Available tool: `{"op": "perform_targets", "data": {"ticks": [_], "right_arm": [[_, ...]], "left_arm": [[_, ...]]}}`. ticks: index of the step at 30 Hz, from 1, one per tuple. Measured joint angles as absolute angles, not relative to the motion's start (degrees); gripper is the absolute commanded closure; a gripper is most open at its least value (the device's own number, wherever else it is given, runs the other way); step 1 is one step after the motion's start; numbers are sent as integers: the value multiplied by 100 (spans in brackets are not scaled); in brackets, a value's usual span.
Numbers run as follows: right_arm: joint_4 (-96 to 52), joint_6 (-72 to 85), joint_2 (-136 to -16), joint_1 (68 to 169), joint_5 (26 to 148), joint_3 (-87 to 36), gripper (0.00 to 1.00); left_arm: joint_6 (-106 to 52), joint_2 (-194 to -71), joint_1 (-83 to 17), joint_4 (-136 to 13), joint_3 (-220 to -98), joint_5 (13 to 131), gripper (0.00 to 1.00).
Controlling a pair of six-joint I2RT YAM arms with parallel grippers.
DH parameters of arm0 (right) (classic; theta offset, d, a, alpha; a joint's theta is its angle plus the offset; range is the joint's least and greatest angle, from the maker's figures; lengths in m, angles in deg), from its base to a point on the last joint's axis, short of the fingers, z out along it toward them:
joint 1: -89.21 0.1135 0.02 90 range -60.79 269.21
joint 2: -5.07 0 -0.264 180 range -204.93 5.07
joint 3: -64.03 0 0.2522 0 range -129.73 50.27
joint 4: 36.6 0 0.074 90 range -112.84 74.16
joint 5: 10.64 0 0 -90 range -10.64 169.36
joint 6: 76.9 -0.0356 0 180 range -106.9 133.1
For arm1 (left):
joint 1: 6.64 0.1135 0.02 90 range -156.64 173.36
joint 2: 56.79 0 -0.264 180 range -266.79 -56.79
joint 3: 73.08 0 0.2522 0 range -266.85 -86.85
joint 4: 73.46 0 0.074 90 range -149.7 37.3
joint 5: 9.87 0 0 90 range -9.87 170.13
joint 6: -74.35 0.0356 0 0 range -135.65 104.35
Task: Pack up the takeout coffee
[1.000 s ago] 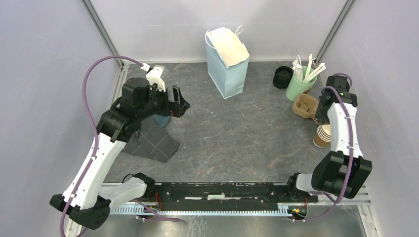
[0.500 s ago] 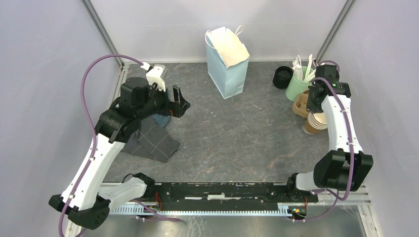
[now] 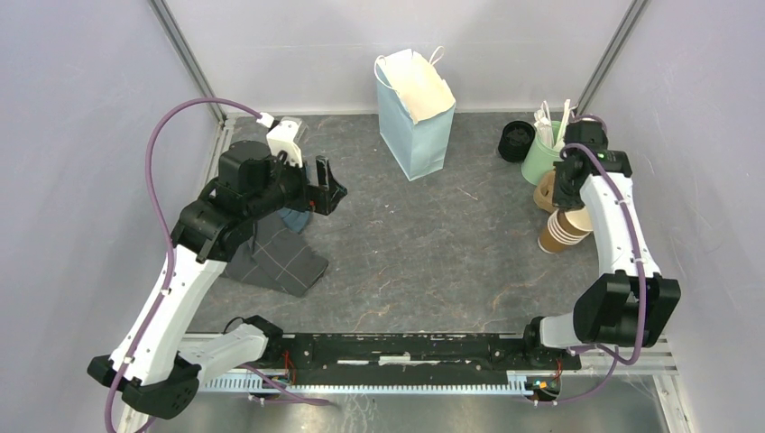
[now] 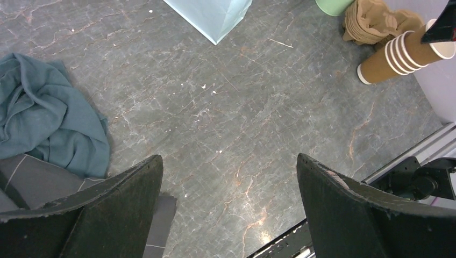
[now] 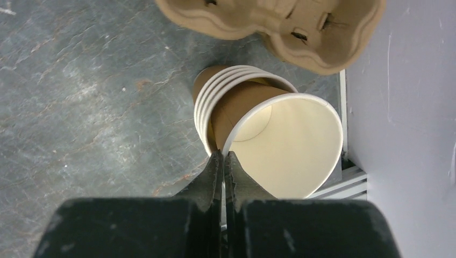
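Note:
No lidded takeout coffee shows in any view. My right gripper (image 5: 223,153) (image 3: 570,202) is shut on the cream rim of the top cup of a stack of lidless brown paper cups (image 5: 242,107) (image 3: 559,230) (image 4: 398,54). The stack leans over, and its base seems to rest on the table. My left gripper (image 4: 228,158) (image 3: 325,185) hangs open over bare table at the left, with nothing between its fingers.
A pale blue paper bag (image 3: 415,113) (image 4: 209,16) stands open at the back centre. A pulp cup carrier (image 5: 279,27) (image 3: 546,191), a green cup of stirrers (image 3: 544,153) and a round black thing (image 3: 516,140) sit back right. Grey and teal cloths (image 3: 280,257) (image 4: 48,123) lie left. The right wall is close.
The right arm has swung in from the right wall, dragging the cup stack left and tipping it over. The left arm has not moved.

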State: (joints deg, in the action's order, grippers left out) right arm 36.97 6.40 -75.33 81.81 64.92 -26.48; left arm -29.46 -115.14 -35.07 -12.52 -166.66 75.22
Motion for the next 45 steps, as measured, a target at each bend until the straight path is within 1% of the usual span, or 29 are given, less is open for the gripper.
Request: {"op": "perform_targets", "data": {"ticks": [4, 12, 21, 24, 27, 31, 34, 36, 38, 40, 45], "right_arm": [[3730, 655, -7535, 8439, 6470, -2696, 100], [3848, 703, -7535, 8423, 6308, -2751, 100], [4211, 719, -7553, 8605, 6094, -3667, 100], [4388, 717, -7579, 8769, 6024, -3879, 100], [4655, 719, -7704, 9059, 5849, -4430, 100], [4677, 900, -7730, 9855, 5710, -5037, 100], [4473, 1117, -7717, 11003, 5751, -4917, 100], [4185, 1200, -7802, 12141, 5915, -4550, 100], [3883, 1202, -7918, 12908, 6086, -4130, 100], [3475, 1152, -8027, 13759, 6239, -3424, 100], [2849, 994, -8209, 14764, 6381, -2268, 100]], "left_arm": [[-2946, -11514, -3537, -1248, -16672, 7538, 0], [-2900, -11523, -3566, -1200, -16722, 7560, 0], [-2882, -11656, -3701, -1178, -16987, 7564, 0], [-2882, -11708, -3728, -1158, -17114, 7568, 0], [-2882, -11741, -3728, -1086, -17282, 7614, 0], [-2884, -11798, -3728, -942, -17625, 7734, 0], [-2902, -11927, -3728, -800, -17955, 7835, 0], [-2998, -12054, -3728, -658, -18206, 7866, 0], [-3173, -12148, -3728, -505, -18427, 7946, 0], [-3365, -12148, -3728, -424, -18482, 8030, 0], [-3933, -12058, -3728, -19, -18482, 8213, 0]]}}
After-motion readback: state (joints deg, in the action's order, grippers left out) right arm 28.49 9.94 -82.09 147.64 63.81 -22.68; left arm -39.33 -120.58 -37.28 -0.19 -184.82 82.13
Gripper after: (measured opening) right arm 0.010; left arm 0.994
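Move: The right fingers hold the rim of the top cup, still nested in the leaning cup stack, whose middle lies level with the hand, some 2 cm right and 9 cm below. The clear table where this cup goes is about 33 cm left, 8 cm back and 15 cm below; the carrier stands some 7 cm ahead and 8 cm right, the green holder about 16 cm straight ahead. From the left hand that clear spot is roughly 20 cm right, 7 cm back, 31 cm below. Keeping its pinch on the rim of the top cup, the right hand first barely shifts, then lifts about 12 cm to draw the cup up out of the stack, and swings it fast to the left, some 33 cm in all, sinking well below its starting height and drawing back as the wrist turns nearly 70 degrees counter-clockwise. The left hand, empty and wide open, rises some 6 cm meanwhile and eases slightly down again at the end. ##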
